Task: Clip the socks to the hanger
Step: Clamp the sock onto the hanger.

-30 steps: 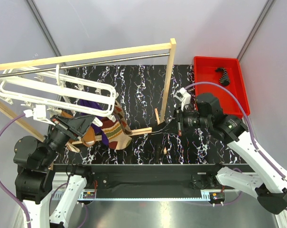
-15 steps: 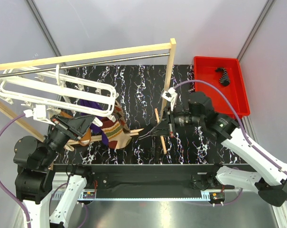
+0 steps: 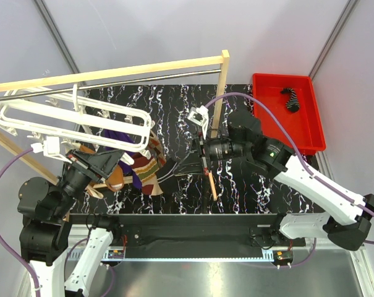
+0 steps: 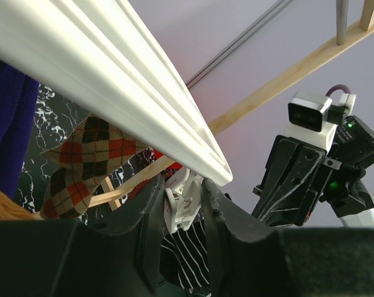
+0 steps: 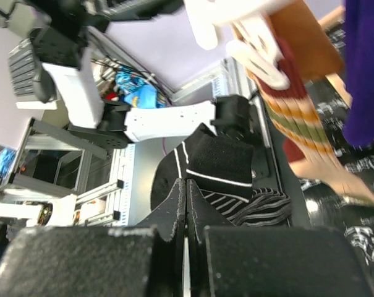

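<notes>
The white hanger (image 3: 69, 120) hangs at the left, with a purple sock (image 3: 122, 137) and an orange-brown patterned sock (image 3: 148, 168) clipped under it. My left gripper (image 4: 182, 189) is shut on one of its small white clips (image 4: 185, 203), squeezing it. To the right of that clip hangs a black sock with thin white stripes (image 4: 188, 260). My right gripper (image 5: 185, 185) is shut on this striped sock (image 5: 236, 164) and reaches in from the right (image 3: 168, 173). Another striped sock (image 3: 292, 99) lies in the red bin.
A wooden-post frame with a metal rod (image 3: 219, 93) stands across the back of the black marbled table (image 3: 174, 111); one post is just behind my right wrist. The red bin (image 3: 315, 133) sits at the far right. A wooden foot (image 3: 210, 182) lies under the right arm.
My right arm has swung left across the table with the striped sock, from beside the wooden post to beside the hanging socks. The left arm has stayed put.
</notes>
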`<state>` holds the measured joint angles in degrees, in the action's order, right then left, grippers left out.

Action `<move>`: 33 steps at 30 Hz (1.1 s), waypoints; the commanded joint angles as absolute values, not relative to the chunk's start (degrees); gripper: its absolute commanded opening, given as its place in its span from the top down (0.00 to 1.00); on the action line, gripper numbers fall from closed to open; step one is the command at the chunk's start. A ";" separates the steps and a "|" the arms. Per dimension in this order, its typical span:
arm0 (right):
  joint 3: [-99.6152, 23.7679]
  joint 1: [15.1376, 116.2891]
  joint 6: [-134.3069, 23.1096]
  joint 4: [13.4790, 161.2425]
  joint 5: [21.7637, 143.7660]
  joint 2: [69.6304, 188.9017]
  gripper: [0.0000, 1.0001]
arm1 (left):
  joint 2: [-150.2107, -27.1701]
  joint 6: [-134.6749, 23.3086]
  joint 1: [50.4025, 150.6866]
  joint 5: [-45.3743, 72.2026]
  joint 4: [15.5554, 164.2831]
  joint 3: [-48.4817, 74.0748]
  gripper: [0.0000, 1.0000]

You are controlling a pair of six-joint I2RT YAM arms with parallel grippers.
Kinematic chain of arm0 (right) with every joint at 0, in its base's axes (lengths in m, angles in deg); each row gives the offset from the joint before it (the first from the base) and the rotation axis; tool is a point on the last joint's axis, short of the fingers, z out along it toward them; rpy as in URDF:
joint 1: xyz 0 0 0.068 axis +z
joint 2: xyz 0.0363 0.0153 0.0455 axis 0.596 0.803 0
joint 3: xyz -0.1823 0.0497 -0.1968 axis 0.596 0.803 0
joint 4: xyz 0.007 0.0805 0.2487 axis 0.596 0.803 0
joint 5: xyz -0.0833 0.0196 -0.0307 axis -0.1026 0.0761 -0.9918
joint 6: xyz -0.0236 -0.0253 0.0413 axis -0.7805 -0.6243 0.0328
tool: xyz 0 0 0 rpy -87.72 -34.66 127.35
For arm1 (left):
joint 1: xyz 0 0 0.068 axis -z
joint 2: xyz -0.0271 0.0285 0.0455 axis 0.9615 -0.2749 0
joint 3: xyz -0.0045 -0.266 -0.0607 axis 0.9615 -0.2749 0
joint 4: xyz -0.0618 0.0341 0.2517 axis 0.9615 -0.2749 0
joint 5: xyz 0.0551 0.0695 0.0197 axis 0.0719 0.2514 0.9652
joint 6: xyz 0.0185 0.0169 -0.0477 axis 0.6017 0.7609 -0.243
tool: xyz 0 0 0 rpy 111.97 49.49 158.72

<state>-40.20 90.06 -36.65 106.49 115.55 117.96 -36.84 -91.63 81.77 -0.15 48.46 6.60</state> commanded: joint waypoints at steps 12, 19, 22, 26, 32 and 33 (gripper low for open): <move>-47.89 96.26 -37.28 100.21 118.45 125.35 1.00 | -36.75 -92.27 82.13 -2.85 47.21 6.99 1.00; -50.61 98.02 -37.01 98.46 118.72 128.95 1.00 | -36.75 -92.44 82.13 -3.02 47.30 7.16 1.00; -52.11 98.55 -37.10 98.37 118.54 130.54 1.00 | -36.75 -92.53 82.13 -3.02 47.30 7.16 1.00; -53.96 99.08 -37.36 98.37 118.45 132.47 1.00 | -36.75 -92.62 82.04 -3.20 47.39 7.34 1.00; -55.54 99.34 -37.80 98.28 118.45 134.93 1.00 | -36.75 -92.44 82.13 -3.20 47.21 7.77 1.00; -55.72 99.43 -37.72 98.45 118.45 135.11 1.00 | -36.75 -92.44 82.04 -3.20 47.04 7.78 1.00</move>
<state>-52.74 98.74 -36.81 100.92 116.88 134.66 -36.84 -92.42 81.77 -0.41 48.51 6.62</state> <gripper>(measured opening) 0.009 0.317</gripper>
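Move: The clip to fill, at the right end of the white hanger, lies about 17 cm left of the right fingertips, roughly 3 cm ahead and 3 cm above; it already sits between the left fingertips, about 1 cm ahead of and 1 cm right of that hand's point. From the right hand, the hanger's right end is some 12 cm left, 8 cm ahead and 5 cm up, and the hanging brown-green sock some 13 cm left, 4 cm ahead and 6 cm down. Carry the black striped sock left with the right gripper, about 8 cm towards the clip, nearly level and drifting slightly back, while turning the wrist some 10 degrees counter-clockwise. Keep the right fingers shut on the sock. Hold the left gripper still, keeping its grip on the clip beneath the hanger bar. ##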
